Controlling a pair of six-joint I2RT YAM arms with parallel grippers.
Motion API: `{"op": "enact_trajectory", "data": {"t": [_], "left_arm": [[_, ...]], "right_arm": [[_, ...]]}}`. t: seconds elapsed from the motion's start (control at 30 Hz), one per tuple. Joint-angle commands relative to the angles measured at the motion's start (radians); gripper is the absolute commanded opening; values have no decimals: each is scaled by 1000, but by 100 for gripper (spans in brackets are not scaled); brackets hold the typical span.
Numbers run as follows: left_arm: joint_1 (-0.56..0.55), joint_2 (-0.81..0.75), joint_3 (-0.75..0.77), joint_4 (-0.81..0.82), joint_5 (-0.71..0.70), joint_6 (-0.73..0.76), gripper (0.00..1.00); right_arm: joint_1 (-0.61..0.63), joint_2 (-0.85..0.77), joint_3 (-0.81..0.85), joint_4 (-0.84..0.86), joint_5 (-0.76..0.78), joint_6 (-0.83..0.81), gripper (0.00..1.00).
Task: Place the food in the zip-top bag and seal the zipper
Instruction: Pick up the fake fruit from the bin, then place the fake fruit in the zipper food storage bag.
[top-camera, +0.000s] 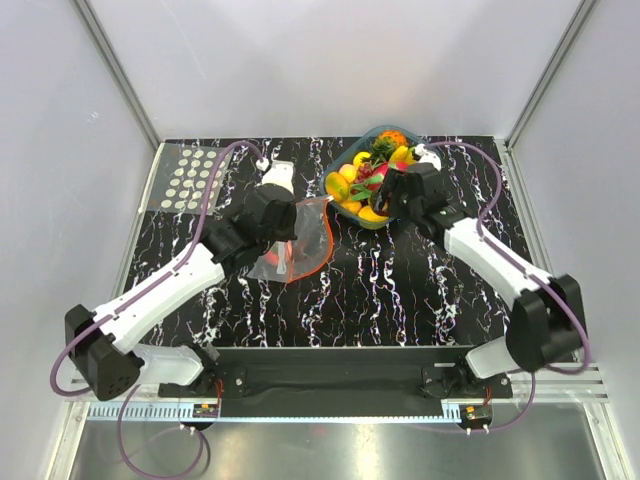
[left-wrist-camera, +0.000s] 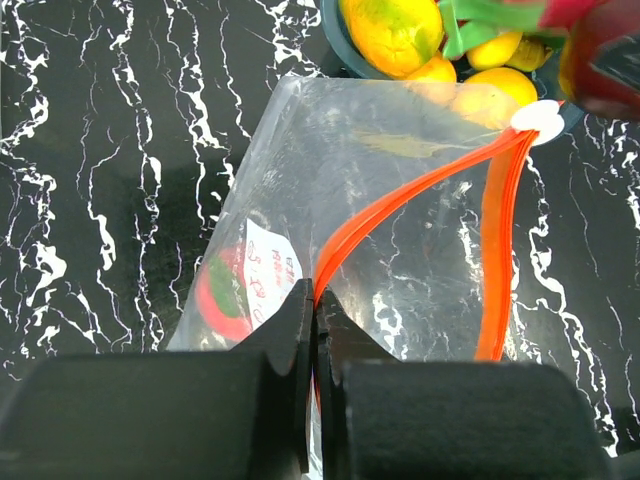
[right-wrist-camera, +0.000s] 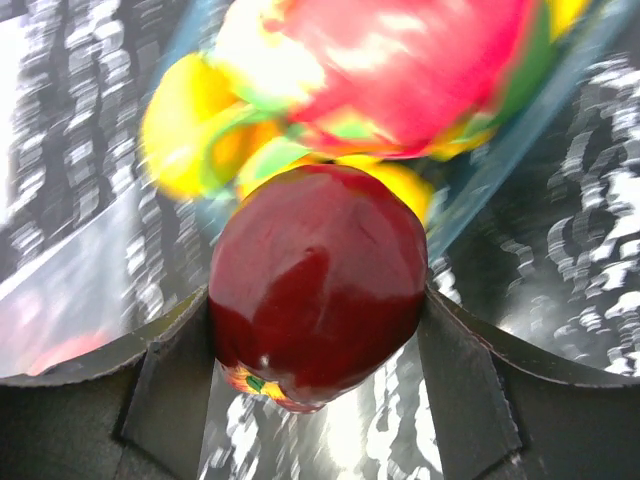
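The clear zip-top bag (top-camera: 296, 246) lies left of the dark teal tray (top-camera: 352, 213), its mouth gaping toward the tray. My left gripper (left-wrist-camera: 316, 300) is shut on the red-orange zipper (left-wrist-camera: 400, 200) at the bag's near lip and holds that edge up. The other lip of the strip (left-wrist-camera: 497, 250) runs along the right. Toy food (top-camera: 362, 172), orange, yellow and red, is piled in the tray. My right gripper (right-wrist-camera: 318, 298) is shut on a dark red fruit (right-wrist-camera: 318, 255) at the tray's near edge, right of the bag's mouth. In the top view its place (top-camera: 386, 192) is at the tray's near side.
A clear sheet with rows of white dots (top-camera: 190, 178) lies at the far left of the marbled black table (top-camera: 400, 290). White walls and metal posts close in the back and sides. A red and green shape with a white label (left-wrist-camera: 240, 290) shows through the bag.
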Motion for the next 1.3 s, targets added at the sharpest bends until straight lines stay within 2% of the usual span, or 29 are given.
{"op": "enact_trajectory", "data": {"t": [0.0,0.2,0.4,0.6,0.87,0.93,0.97,1.0,1.03,1.27], "left_arm": [[4,20,9,65,14,12,0],[4,63,36,66,22,14,0],[2,97,62,60,19,12,0],[4,109,84,52,45,-2,0],[4,66,95,36,150,-25,0],[2,45,86,40,193,-40,0],[4,34,81,42,203,-48,0],[2,8,73,54,213,-66,0],[5,-9,50,66,223,-75,0],[73,-66,7,65,263,-91,0]], "right_arm": [[5,-128,-76,72,-242,14,58],[51,-289,-142,80,-479,-43,57],[133,-349,-118,37,-545,-72,57],[172,-318,-107,68,-593,-60,56],[241,-173,-106,230,-575,6,57],[256,-107,-47,204,-527,12,64],[273,-90,-30,193,-465,12,71],[278,-76,-7,169,-421,22,88],[281,-64,-3,166,-391,37,100],[284,-146,-44,175,-352,40,100]]}}
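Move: My right hand already grips the dark red fruit; the bag's open mouth lies about 14 cm to its left, 9 cm back and slightly lower. The bin's middle is about 10 cm ahead and 9 cm below; the zipper's white tab is about 12 cm left, level fore and aft; the peach in the bag is some 22 cm left and 10 back. My left hand pinches the rim, with the mouth's middle about 6 cm right and 2 ahead. I swing my right hand with the dark red fruit away from the bin, back and left about 20 cm in all to the bag mouth, arching up some 7 cm then sinking about 5 and turning roughly 40 degrees counter-clockwise, and open the fingers there to let go. My left hand keeps its pinch on the rim, dipping and shifting right about 3 cm, then lifting. ##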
